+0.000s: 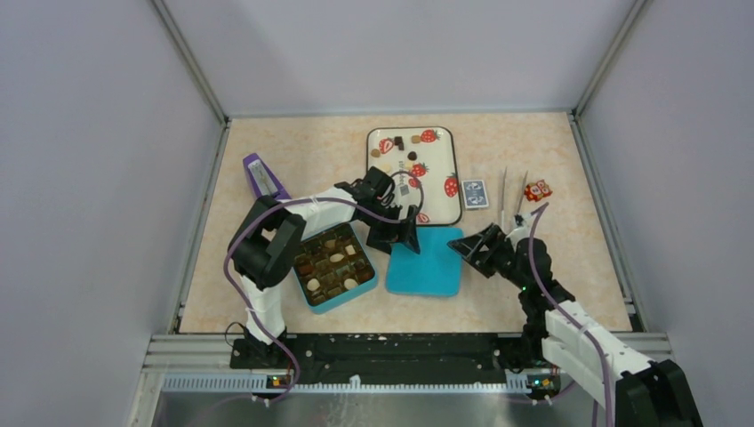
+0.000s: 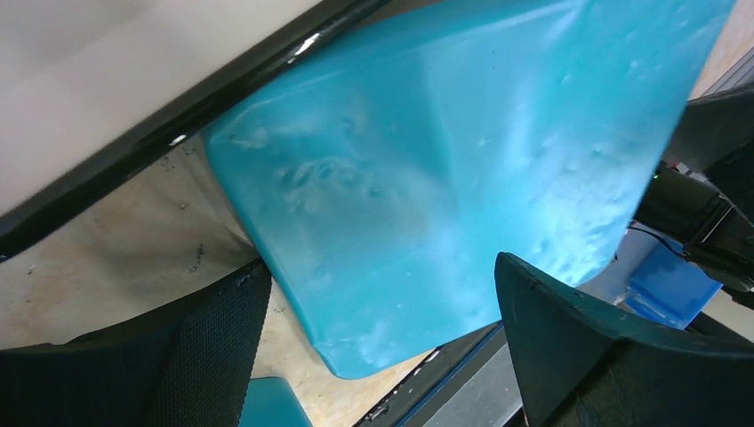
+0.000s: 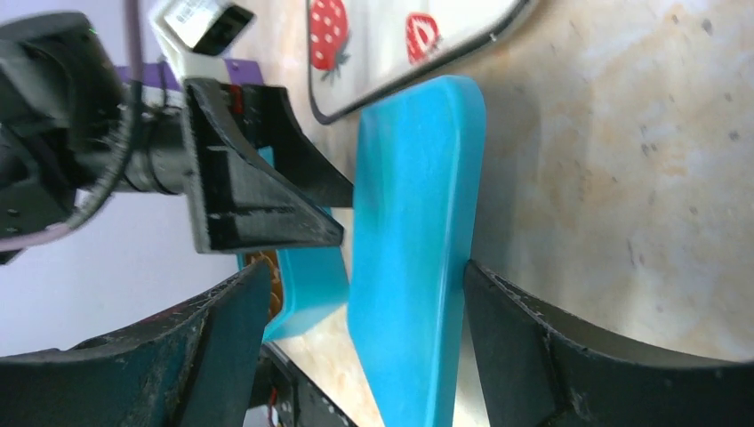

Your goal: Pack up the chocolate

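Several chocolate pieces (image 1: 331, 264) fill the open teal box (image 1: 313, 298); more chocolate (image 1: 399, 142) lies on the strawberry tray (image 1: 442, 133). The teal lid (image 1: 427, 261) is right of the box, its right edge raised. My left gripper (image 1: 396, 233) hovers open over the lid's far left corner; in its wrist view the lid (image 2: 445, 178) fills the frame beyond the left gripper (image 2: 382, 347). My right gripper (image 1: 471, 249) is open at the lid's right edge. In the right wrist view the lid (image 3: 413, 249) stands between the fingers of the right gripper (image 3: 364, 347), one finger against its edge, the other apart.
A purple object (image 1: 264, 176) lies left of the tray. Right of the tray are a blue card deck (image 1: 475, 193), tweezers (image 1: 504, 200) and a small orange owl (image 1: 537, 189). The tray's black rim (image 2: 178, 124) runs close behind the lid. The two arms work close together.
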You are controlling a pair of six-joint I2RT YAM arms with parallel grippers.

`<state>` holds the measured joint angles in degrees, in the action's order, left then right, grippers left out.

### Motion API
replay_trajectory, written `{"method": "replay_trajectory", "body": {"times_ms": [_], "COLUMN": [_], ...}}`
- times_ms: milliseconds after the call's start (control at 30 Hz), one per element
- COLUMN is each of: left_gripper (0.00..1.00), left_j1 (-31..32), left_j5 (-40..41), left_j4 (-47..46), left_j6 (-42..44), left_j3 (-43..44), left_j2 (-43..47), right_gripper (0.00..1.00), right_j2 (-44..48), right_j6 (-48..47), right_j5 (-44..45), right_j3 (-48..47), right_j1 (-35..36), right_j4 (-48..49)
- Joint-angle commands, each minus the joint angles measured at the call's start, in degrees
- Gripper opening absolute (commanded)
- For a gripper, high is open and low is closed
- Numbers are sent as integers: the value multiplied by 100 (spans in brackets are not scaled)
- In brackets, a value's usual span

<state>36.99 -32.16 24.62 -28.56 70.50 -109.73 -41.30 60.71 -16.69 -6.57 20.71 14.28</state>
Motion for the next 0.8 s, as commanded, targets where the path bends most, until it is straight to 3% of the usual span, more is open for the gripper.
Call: {"method": "replay_trajectory", "body": {"times_ms": [0,400,467,533,767], "left_gripper": [99,99,99,99,99], "left_j1": [358,309,301,279,174], "left_j5": [-957,-1345,-1338,-1260,-1126], "left_j4": [-812,-1425,-1425,-1404,-1187], "left_j6": [-86,-272,-273,-267,-142], "left_j3": [-65,-166,-164,-172,-169], "left_j2": [-375,-159,-133,-94,137], "right_gripper": [76,66,58,49,33], "right_j2": [-353,-784,-682,-554,-356], "right_j6": [671,605,415,-29,-1048], "right_j5": [-1381,-1566,-1430,-1089,-507], "right_j3": [-479,-640,-732,-1032,-1642], "right_j1": [212,212,208,211,210], "right_j4": [1735,1487,985,-199,-2052]}}
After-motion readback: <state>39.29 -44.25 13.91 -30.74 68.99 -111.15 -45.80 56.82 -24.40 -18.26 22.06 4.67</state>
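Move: The blue lid already leans with its right side raised; its middle is about 9 cm left of the right hand, 1 cm back and 5 cm lower, and 4 cm right of the left hand, 3 cm back, level in height. The strawberry tray lies about 19 cm ahead of the right hand and 12 cm left, the card pack 16 cm ahead and 2 cm right. The chocolate box is some 17 cm left of the left hand and 5 cm back. The lid's raised right edge is lifted on by the right hand, which rises about 5 cm and goes left, turning some 10 degrees counter-clockwise, then sinks slightly and eases back right as its fingers close well inward around the edge. The open left hand goes 4 cm right, a little back and up, behind the lid's left part, its fingers tilting flatter. ##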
